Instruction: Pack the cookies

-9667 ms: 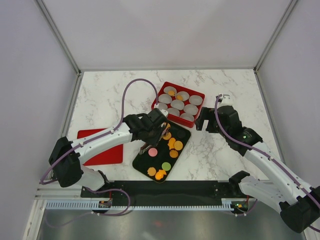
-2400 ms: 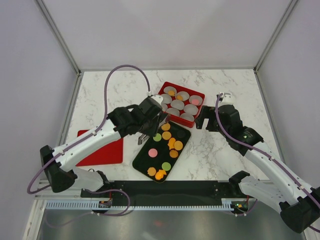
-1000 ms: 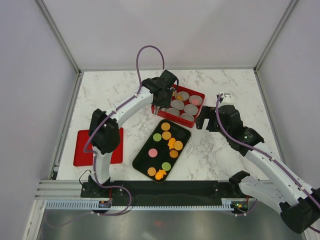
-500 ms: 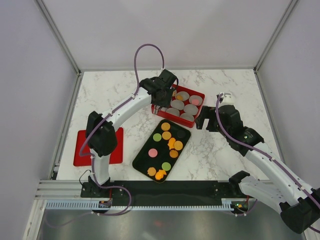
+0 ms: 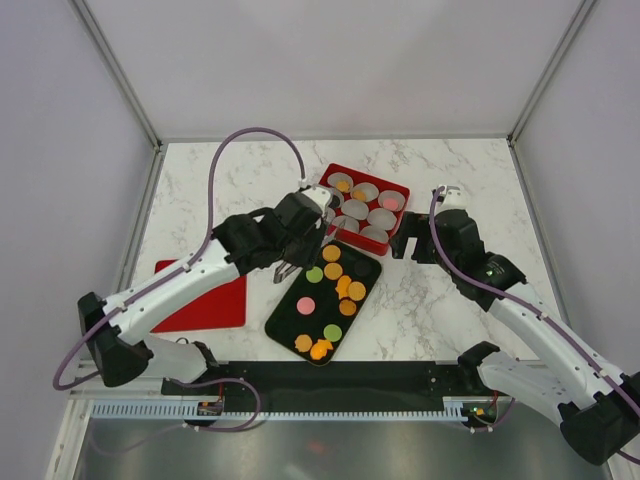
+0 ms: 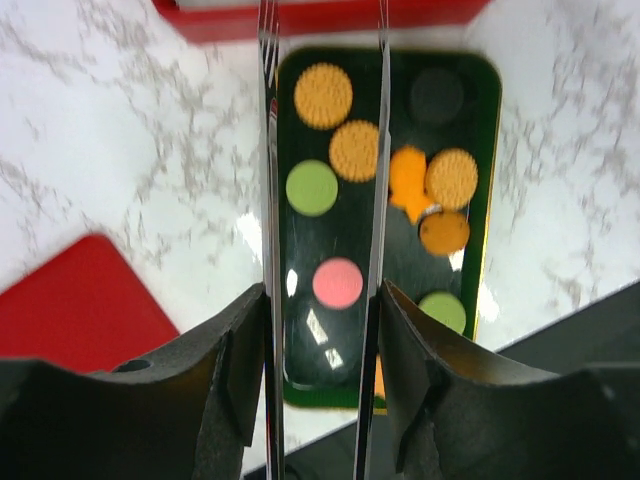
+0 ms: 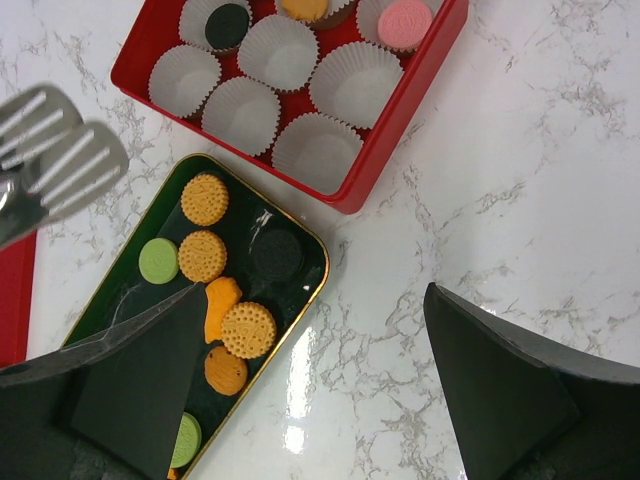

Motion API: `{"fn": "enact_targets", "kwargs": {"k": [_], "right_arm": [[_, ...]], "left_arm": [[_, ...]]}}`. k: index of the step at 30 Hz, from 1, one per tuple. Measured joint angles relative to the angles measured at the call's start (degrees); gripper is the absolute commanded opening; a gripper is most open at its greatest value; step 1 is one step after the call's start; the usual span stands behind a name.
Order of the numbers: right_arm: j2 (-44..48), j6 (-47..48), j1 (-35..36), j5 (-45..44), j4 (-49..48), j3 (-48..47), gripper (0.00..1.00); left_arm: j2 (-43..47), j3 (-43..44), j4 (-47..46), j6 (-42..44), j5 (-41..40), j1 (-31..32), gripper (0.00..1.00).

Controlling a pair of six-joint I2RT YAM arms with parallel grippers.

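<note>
The cookies point(image 5: 333, 270) lie on a black tray point(image 5: 285, 320): several orange ones, green point(image 6: 311, 187), pink point(image 6: 337, 283) and one dark cookie point(image 7: 277, 254). A red box point(image 5: 400, 215) of paper cups holds a dark cookie point(image 7: 228, 20), two orange ones and a pink one point(image 7: 405, 20). My left gripper point(image 5: 290, 262) hovers over the tray's far-left end, shut on metal tongs point(image 6: 268, 200) whose blades stand apart with nothing between them. My right gripper point(image 7: 315, 300) hangs open and holds nothing over the marble just right of the tray.
A flat red lid point(image 5: 200, 300) lies on the table's left side. The red box point(image 7: 400, 130) stands just beyond the tray's far end. The tongs' slotted tips point(image 7: 60, 160) show at the left edge of the right wrist view. White walls enclose the marble table.
My left arm has pulled back from over the red box to the tray's far-left end, tongs still in its grip. The right arm has not moved.
</note>
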State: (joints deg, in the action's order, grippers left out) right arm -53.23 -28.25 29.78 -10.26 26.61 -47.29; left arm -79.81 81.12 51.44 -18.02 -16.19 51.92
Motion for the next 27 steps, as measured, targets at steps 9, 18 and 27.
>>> {"fn": "enact_targets", "kwargs": {"k": [9, 18, 27], "right_arm": [[-0.15, -0.02, 0.0, 0.35, 0.0, 0.0, 0.98], [-0.24, -0.28, 0.0, 0.35, -0.24, 0.33, 0.98], [-0.26, -0.28, 0.0, 0.35, -0.33, 1.01, 0.98]], "left_arm": [[12.55, -16.22, 4.48, -5.66, 3.82, 4.33, 0.53], [15.1, -21.79, 9.27, -12.74, 4.33, 9.29, 0.55], [15.72, -23.45, 11.5, -16.52, 4.28, 12.52, 0.58]]}}
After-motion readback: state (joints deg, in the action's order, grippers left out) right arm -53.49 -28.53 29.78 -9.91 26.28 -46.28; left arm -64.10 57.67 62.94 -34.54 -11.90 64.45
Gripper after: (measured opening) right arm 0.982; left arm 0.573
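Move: The pink cookie lies about 5 cm back from the left hand, some 1 cm to its left and 21 cm below. Around it on the tray, the upper green cookie is 8 cm farther out and 2 cm to the right of it, and the orange flower cookie 10 cm nearer the base and 1 cm left of it. From the idle right hand the pink cookie is about 9 cm back, 23 cm left, 18 cm down. Left hand swings the open tongs back 14 cm, down 9, left 6, towards the pink cookie, tipping steeper. ##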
